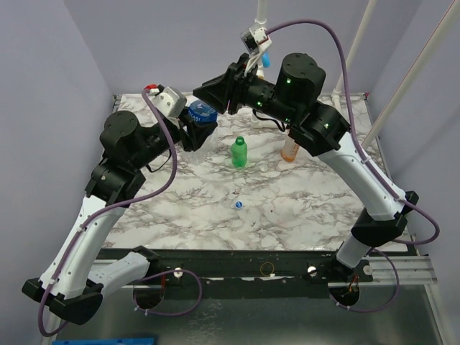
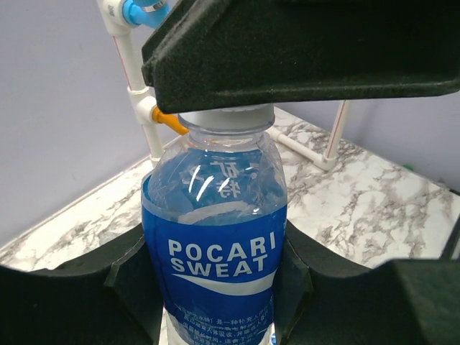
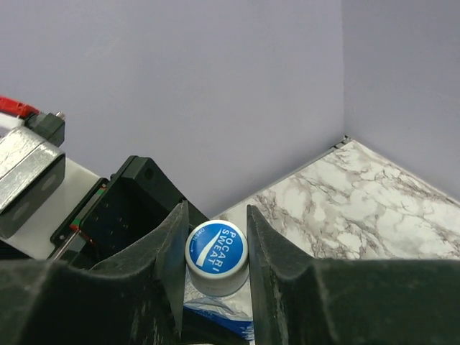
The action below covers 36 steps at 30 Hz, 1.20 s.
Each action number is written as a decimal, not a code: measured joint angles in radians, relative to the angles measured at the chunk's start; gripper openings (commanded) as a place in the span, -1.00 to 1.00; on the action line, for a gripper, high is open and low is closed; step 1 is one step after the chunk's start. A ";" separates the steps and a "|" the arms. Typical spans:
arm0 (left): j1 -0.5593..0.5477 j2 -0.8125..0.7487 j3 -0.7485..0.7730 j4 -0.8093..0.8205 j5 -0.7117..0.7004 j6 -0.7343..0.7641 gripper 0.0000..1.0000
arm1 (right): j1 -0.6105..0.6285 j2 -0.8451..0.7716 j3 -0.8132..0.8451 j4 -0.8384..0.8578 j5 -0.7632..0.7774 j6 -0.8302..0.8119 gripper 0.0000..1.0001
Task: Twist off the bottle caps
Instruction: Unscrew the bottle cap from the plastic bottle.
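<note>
The clear bottle with the blue label [image 2: 215, 244] is held upright in the air over the back left of the table [image 1: 180, 208]. My left gripper [image 2: 214, 287] is shut on its body, a finger on each side. It also shows in the top view [image 1: 203, 113]. Its cap [image 3: 215, 253], blue on top with a whitish rim, sits on the neck. My right gripper [image 3: 215, 233] comes from the side, shut on that cap. The green bottle [image 1: 239, 152] and the orange bottle [image 1: 290, 149] stand upright mid-table. A loose small cap [image 1: 238, 204] lies in front of them. The clear bottle is plainly visible.
White pipes with a blue fitting [image 2: 136, 11] and an orange fitting [image 2: 169, 121] stand at the back behind the held bottle. Purple walls close in the back and sides. The right arm [image 1: 338, 144] spans over the right half of the table.
</note>
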 measured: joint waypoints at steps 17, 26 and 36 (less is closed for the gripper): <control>-0.002 0.027 0.103 0.029 0.734 -0.406 -1.00 | -0.085 -0.144 -0.177 0.304 -0.888 0.060 -0.99; 0.004 0.022 0.098 0.040 0.690 -0.380 -0.99 | -0.079 -0.169 -0.183 0.223 -0.660 -0.006 1.00; 0.005 -0.003 0.030 0.007 0.261 -0.109 -1.00 | -0.079 -0.097 -0.017 0.053 -0.143 -0.021 1.00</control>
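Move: The bottle cap is already pinched between the right fingers, right at that hand's point. The left hand holds the upright bottle by its blue label, with the cap about 8 cm above it. From the right hand, the green bottle stands some 16 cm ahead, 7 cm right and 44 cm down; the orange bottle about 20 cm ahead, 25 cm right and 43 cm down; a loose blue cap lies 1 cm ahead, 7 cm right and 53 cm down. The bottle and its pinched cap are drawn back together about 14 cm towards the bases while the hands twist against each other, left clockwise and right counter-clockwise, some 45 degrees each. The right fingers then open wide off the cap and both hands swing forward again, untwisting, the right ending slightly above and right of the cap; the left keeps its grip. ##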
